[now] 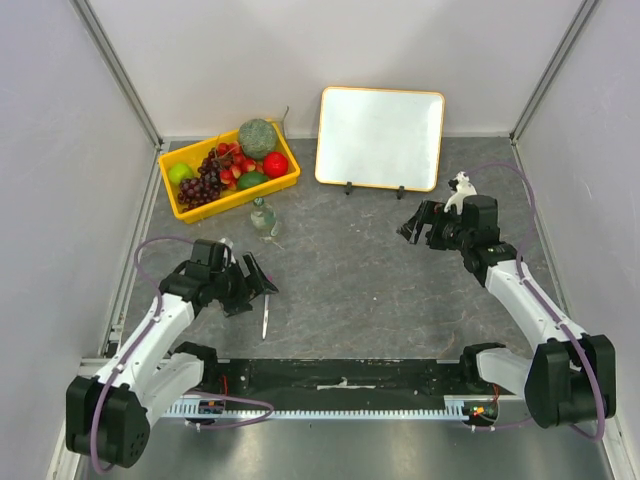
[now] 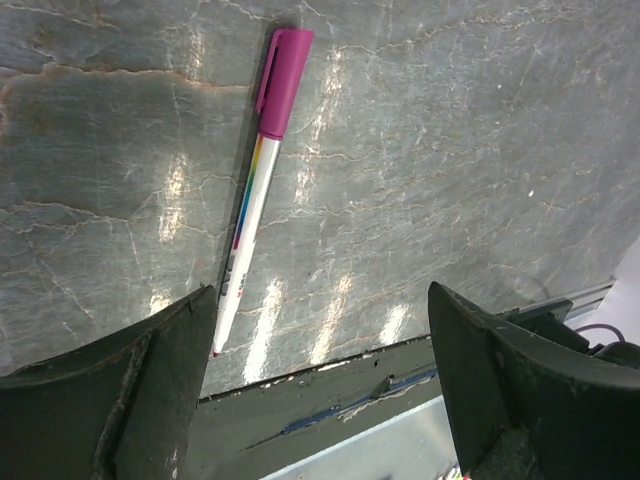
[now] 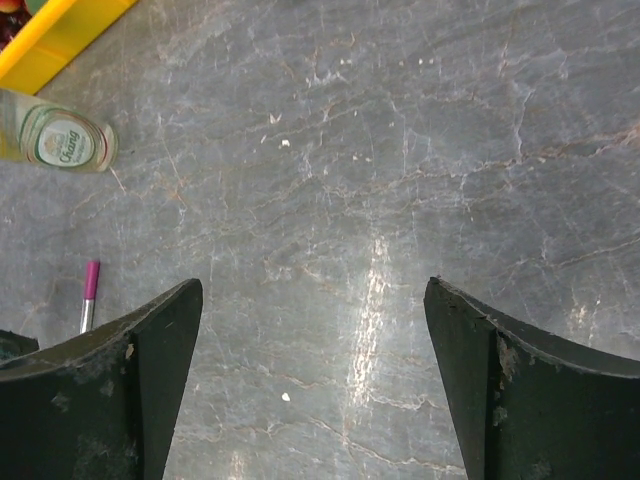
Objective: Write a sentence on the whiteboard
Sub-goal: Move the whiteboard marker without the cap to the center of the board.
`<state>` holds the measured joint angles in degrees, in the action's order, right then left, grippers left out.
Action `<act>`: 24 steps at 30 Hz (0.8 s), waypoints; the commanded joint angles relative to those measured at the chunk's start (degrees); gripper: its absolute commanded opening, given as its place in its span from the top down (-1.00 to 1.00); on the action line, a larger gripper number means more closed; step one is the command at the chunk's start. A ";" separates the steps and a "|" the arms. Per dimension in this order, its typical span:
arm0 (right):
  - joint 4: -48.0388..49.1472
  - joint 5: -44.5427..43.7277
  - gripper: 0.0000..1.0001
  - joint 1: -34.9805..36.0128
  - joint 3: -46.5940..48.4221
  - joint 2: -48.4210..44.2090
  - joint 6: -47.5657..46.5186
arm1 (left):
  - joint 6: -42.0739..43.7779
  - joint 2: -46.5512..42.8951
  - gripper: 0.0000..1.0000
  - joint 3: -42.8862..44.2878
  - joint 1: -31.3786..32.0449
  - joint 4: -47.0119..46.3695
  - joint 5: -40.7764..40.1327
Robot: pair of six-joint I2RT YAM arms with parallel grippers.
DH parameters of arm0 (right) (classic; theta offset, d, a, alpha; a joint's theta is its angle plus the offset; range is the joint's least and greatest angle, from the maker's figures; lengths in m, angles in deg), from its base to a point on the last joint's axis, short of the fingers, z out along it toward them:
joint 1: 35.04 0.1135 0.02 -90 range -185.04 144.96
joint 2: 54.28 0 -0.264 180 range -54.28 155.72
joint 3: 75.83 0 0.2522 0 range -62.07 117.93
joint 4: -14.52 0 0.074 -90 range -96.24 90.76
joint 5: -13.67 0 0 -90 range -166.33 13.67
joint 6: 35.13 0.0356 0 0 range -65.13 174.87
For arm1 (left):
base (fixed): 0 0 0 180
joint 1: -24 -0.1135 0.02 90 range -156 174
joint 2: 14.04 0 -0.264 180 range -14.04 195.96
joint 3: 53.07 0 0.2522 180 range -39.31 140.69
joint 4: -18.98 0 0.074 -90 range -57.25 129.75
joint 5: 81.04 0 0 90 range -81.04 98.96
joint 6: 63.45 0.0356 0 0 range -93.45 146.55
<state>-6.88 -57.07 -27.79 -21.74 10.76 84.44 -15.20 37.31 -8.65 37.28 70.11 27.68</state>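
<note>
The whiteboard leans against the back wall on two small black feet, with a thin orange frame. Its face is blank white and no sentence shows on it. A white marker with a magenta cap lies flat on the grey table in front of my left arm. In the left wrist view the marker runs just beside my left finger, untouched. My left gripper is open and empty. My right gripper hangs open over bare table below the whiteboard, holding nothing.
A yellow tray of fruit stands at the back left, its corner showing in the right wrist view. A small glass bottle lies in front of it. The table's black near edge runs just under my left gripper.
</note>
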 commanded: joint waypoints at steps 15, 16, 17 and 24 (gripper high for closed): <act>0.52 1.65 -0.96 0.66 -2.90 0.62 -1.26 | -8.06 22.29 -0.78 -1.30 13.42 -15.11 -0.71; 0.43 1.74 -0.96 0.66 -2.81 0.79 -1.35 | -9.73 23.69 -0.78 -0.52 16.05 -16.78 -0.70; 0.34 1.74 -0.96 0.58 -2.63 0.88 -1.35 | -11.23 25.18 -0.78 0.45 18.25 -18.28 -0.70; -0.09 1.74 -0.96 0.58 -2.28 1.41 -1.96 | -18.71 44.50 -0.79 12.47 32.32 -30.42 -2.54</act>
<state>-7.49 -56.43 -27.38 -24.88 12.01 83.58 -28.97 69.83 -1.92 63.64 47.47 30.26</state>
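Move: The marker lies on the table below the left hand, its middle about 2 cm ahead, 1 cm right and 5 cm down. The glass bottle stands roughly 22 cm ahead and 1 cm right of the hand, with the fruit tray some 37 cm ahead and 8 cm left. From the right hand, the marker is about 30 cm left, 12 cm back and 13 cm below. Left hand, open, drops 5 cm, then sweeps 13 cm right, pushing the marker; the right sinks 3 cm. ##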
